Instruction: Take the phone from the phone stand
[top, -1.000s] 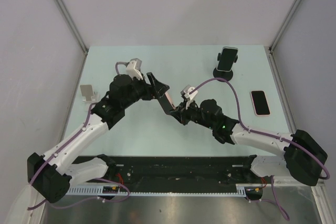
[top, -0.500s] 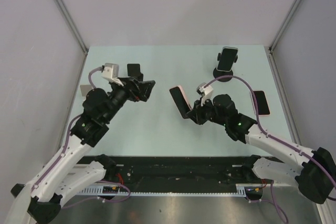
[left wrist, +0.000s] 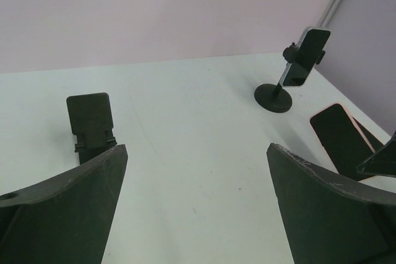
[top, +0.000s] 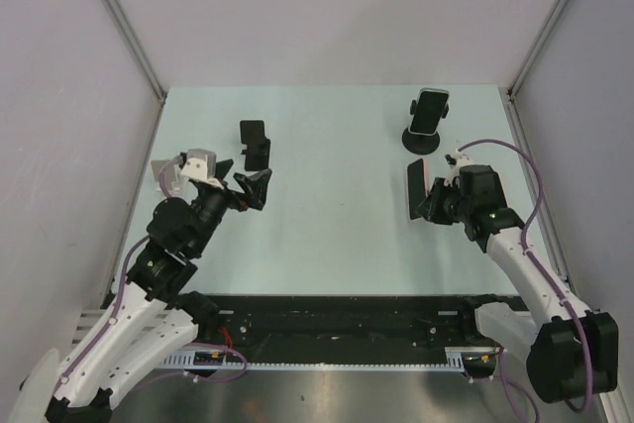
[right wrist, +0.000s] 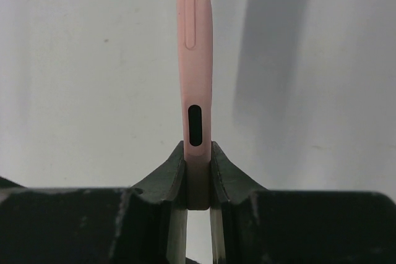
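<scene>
A phone in a pink case (top: pixel 416 188) hangs edge-on over the right side of the table, and my right gripper (top: pixel 430 202) is shut on its lower end. In the right wrist view the pink edge (right wrist: pixel 198 60) rises straight up from between the fingers of that gripper (right wrist: pixel 198 156). An empty black phone stand (top: pixel 254 141) stands at the back left, also seen in the left wrist view (left wrist: pixel 90 115). My left gripper (top: pixel 255 185) is open just in front of it with nothing between its fingers (left wrist: pixel 197 153).
A second phone (top: pixel 429 111) sits clamped in a black stand with a round base (top: pixel 421 142) at the back right, also in the left wrist view (left wrist: pixel 304 57). A small clear stand (top: pixel 161 173) is by the left wall, partly behind my left wrist.
The phone passed from my left gripper to my right one. My left gripper opened and drew back to the left. My right arm carried the phone to the right side of the table.
</scene>
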`<action>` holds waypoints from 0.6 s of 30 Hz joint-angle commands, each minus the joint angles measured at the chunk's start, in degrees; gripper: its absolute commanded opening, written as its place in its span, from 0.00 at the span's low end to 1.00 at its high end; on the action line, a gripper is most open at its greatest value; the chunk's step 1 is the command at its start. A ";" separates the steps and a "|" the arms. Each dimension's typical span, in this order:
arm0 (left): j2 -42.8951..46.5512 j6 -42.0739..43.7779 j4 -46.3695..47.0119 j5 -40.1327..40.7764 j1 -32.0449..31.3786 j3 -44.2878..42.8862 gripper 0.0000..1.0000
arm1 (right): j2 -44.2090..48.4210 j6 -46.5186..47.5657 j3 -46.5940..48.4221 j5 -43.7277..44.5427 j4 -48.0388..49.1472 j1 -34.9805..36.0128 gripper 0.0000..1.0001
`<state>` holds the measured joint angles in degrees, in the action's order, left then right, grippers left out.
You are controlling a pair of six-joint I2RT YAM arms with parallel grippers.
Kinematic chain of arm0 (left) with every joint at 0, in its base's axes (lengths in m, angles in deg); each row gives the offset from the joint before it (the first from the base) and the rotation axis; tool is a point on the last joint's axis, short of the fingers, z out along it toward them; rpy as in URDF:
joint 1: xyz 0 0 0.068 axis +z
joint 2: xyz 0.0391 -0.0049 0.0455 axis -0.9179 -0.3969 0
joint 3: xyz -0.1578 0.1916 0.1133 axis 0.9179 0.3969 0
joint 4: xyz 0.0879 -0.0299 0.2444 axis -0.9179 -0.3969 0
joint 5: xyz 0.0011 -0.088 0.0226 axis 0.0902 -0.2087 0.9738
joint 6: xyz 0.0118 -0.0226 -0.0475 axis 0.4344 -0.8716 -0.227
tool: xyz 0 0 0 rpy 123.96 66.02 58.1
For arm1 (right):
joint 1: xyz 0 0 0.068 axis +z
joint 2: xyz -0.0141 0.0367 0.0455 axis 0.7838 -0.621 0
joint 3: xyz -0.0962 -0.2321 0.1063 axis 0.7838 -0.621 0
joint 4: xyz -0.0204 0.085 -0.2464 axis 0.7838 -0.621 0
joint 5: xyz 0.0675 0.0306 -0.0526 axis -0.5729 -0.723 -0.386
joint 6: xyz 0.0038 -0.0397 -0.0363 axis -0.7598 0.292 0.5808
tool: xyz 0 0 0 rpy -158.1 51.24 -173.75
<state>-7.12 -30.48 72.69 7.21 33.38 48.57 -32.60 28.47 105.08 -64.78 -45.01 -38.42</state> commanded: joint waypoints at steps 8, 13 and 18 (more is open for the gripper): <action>3.53 5.84 1.16 6.19 -0.43 2.31 1.00 | -7.11 1.44 1.88 -7.11 -2.30 -16.17 0.00; 4.93 6.63 1.07 8.13 -1.22 3.10 1.00 | -11.42 2.49 2.05 -8.00 -2.21 -20.83 0.00; 5.46 7.16 1.07 8.66 -1.83 3.28 1.00 | -14.50 2.67 2.05 -7.20 -1.07 -21.28 0.00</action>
<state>-2.31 -25.89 72.49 14.27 32.27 51.39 -45.80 30.26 105.08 -70.00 -49.25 -59.40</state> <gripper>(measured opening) 0.996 0.185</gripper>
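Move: The right hand already grips the phone by its pink edge; the bare table just left of the phone lying there is some 7 cm to its right, 6 cm ahead and 12 cm below. That lying phone is about 17 cm right and 11 cm ahead of the hand, and the round-based stand with its phone is roughly 29 cm ahead and 2 cm right. From the empty left hand the bare spot is around 48 cm right, 8 cm ahead and far below. Keeping its pinch on the pink-edged phone, the right hand carries it about 9 cm to the right towards the phone lying on the table and sinks some 6 cm along the way, slowing as it goes, while the wrist tips further down and swings clockwise, each by roughly 15 degrees. The left hand, empty and wide open, drifts a couple of centimetres left, further away from the phone. ##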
